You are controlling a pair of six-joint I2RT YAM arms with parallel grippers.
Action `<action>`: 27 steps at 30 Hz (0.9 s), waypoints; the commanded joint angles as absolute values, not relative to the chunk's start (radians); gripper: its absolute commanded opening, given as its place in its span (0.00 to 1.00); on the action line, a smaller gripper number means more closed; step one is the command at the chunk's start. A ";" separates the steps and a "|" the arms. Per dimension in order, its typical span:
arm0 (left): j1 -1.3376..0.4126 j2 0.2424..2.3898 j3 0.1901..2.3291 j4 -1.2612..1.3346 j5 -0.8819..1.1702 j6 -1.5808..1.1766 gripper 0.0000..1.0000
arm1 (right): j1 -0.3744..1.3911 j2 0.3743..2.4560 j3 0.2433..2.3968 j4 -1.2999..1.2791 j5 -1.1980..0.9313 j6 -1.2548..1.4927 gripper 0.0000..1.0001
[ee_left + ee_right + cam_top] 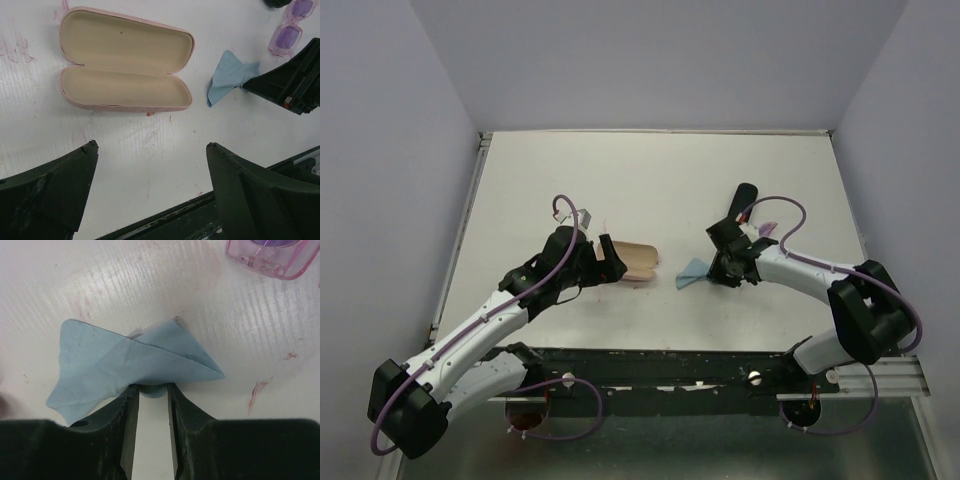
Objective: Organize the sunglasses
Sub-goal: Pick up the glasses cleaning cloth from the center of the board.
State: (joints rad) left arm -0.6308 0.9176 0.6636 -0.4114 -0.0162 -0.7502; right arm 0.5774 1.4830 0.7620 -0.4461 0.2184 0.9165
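Note:
The pale pink-purple sunglasses (pixel 290 30) lie on the white table just beyond my right gripper; only a corner of them (pixel 270 257) shows in the right wrist view. My right gripper (pixel 152 386) is low on the table, its jaws narrow and closed on a fold at the near edge of a light blue cloth (pixel 125 360). From above, that cloth (pixel 692 272) lies left of the right gripper (pixel 718 266). My left gripper (pixel 152 145) hangs wide open over bare table with nothing between its fingers. It is on the near side of an open pink case (pixel 125 60).
The pink case (pixel 635 262) lies open with a cream, empty inside. A black oblong case (pixel 740 200) sits behind the right gripper. Red smudges mark the table. The dark front rail (pixel 660 365) runs along the near edge.

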 commanded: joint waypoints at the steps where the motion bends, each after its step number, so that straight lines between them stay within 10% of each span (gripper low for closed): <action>1: -0.635 0.914 0.655 -0.397 -0.040 -0.762 0.99 | 0.595 1.525 0.758 -0.439 0.270 0.969 0.34; 9: -0.635 0.900 0.649 -0.406 -0.052 -0.770 0.99 | 0.640 1.493 0.790 -0.489 0.310 0.982 0.04; 27: -0.637 0.845 0.669 -0.446 -0.086 -0.762 0.99 | 0.664 1.445 1.020 -0.827 0.112 0.807 0.09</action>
State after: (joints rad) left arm -0.6308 0.8604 0.6579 -0.4202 -0.0540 -0.7677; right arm 0.6621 1.4086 1.0096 -0.6983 0.1650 0.8448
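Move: The blue cloth lies right at the right hand's fingertips, its middle about 2 cm ahead, 3 cm to the left and a centimetre below. The open pink case is some 20 cm to that hand's left and 5 cm farther out; the purple sunglasses lie about 11 cm ahead and 11 cm right, and the black case roughly 20 cm ahead and 7 cm right. From the left hand the cloth is about 20 cm to the right, 4 cm ahead and 13 cm down. Staying low over the near edge of the cloth with hardly a centimetre of drift, the right hand draws its part-open fingers shut and pinches a fold of the fabric between the tips. Then it lifts quickly, about 8 cm up and some 4 cm left towards the open pink case, keeping the pinch and turning roughly 10 degrees counter-clockwise before it eases off at the top. ##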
